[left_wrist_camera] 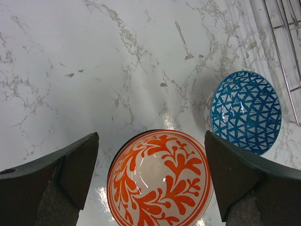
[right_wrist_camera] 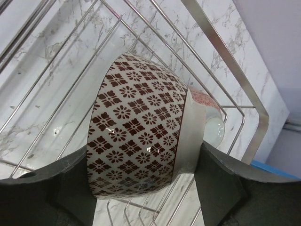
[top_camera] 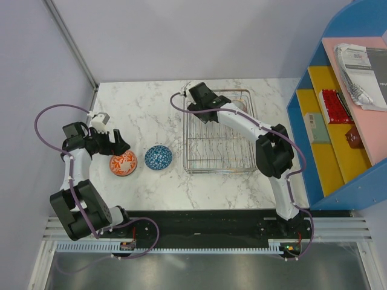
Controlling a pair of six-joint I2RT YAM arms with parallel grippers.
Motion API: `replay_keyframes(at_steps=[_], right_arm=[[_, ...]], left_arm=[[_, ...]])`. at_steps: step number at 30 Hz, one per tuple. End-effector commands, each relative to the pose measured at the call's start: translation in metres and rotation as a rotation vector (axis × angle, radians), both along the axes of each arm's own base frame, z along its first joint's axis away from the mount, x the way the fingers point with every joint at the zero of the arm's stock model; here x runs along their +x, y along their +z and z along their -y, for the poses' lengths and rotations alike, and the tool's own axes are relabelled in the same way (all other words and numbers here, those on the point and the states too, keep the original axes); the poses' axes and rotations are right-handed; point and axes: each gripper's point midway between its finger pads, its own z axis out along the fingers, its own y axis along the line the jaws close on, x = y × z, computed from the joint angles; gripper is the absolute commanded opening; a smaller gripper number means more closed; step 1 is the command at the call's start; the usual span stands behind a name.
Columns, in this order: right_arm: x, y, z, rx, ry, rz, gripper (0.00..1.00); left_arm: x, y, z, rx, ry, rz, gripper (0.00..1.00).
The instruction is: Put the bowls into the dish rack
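An orange-red leaf-patterned bowl [top_camera: 123, 163] [left_wrist_camera: 160, 181] stands upright on the marble table. My left gripper [top_camera: 123, 146] [left_wrist_camera: 151, 135] hangs over it, open, one finger on each side and apart from the rim. Just right of it stands a blue lattice bowl [top_camera: 158, 157] [left_wrist_camera: 244, 110]. My right gripper [top_camera: 204, 112] [right_wrist_camera: 146, 150] is over the far left corner of the dish rack [top_camera: 217, 171] [right_wrist_camera: 221, 49], shut on a brown flower-patterned bowl [right_wrist_camera: 141, 127] tipped on its side, one finger at the mouth and one at the pale base. Right of it, a reddish speckled bowl [top_camera: 240, 106] [right_wrist_camera: 207, 106] rests in the rack.
A blue, yellow and pink shelf unit [top_camera: 338, 121] with small items stands right of the rack. Grey walls close the table's left and far sides. The rack's wire edge [left_wrist_camera: 282, 42] shows right of the blue bowl.
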Motion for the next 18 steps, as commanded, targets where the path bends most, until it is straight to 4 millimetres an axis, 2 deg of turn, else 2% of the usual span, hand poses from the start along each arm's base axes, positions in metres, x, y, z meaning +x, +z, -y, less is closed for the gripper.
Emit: replay_keyframes(at_steps=[1,5,7,18], right_arm=[[0.020,0.026,-0.004,-0.119,-0.022,0.164,0.00],[0.027,0.016,-0.012,-0.170,-0.016,0.184,0.00],[0.032,0.020,-0.014,-0.196,-0.013,0.207,0.00],[0.049,-0.003,-0.027,-0.362,0.059,0.256,0.00]], left_arm=[[-0.002,0.008,0.002,0.006,-0.037,0.053,1.00],[-0.004,0.009,0.002,0.001,-0.035,0.058,1.00],[-0.005,0.009,0.003,-0.004,-0.035,0.058,1.00],[-0.010,0.001,0.002,-0.025,-0.027,0.046,1.00]])
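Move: My right hand already grips the brown-patterned bowl over the far left part of the dish rack. The free rack slot it is going into lies some 4 cm ahead, 2 cm to the left and about 6 cm below. The bowl already loaded stands about 7 cm to the right, nearly level with the hand in reach and some 6 cm lower. The rack's far rail is about 8 cm straight ahead and 4 cm down. From my left hand that slot is roughly 20 cm ahead, 38 cm right and 6 cm lower. I lower the brown-patterned bowl with my right hand about 4 cm between the rack wires, edging left past the loaded bowl's left side. Then the sinking nearly stops and I push some 2 cm forward towards the far rail, rolling the wrist about 20 degrees, left side down, throughout. The fingers keep their hold. ##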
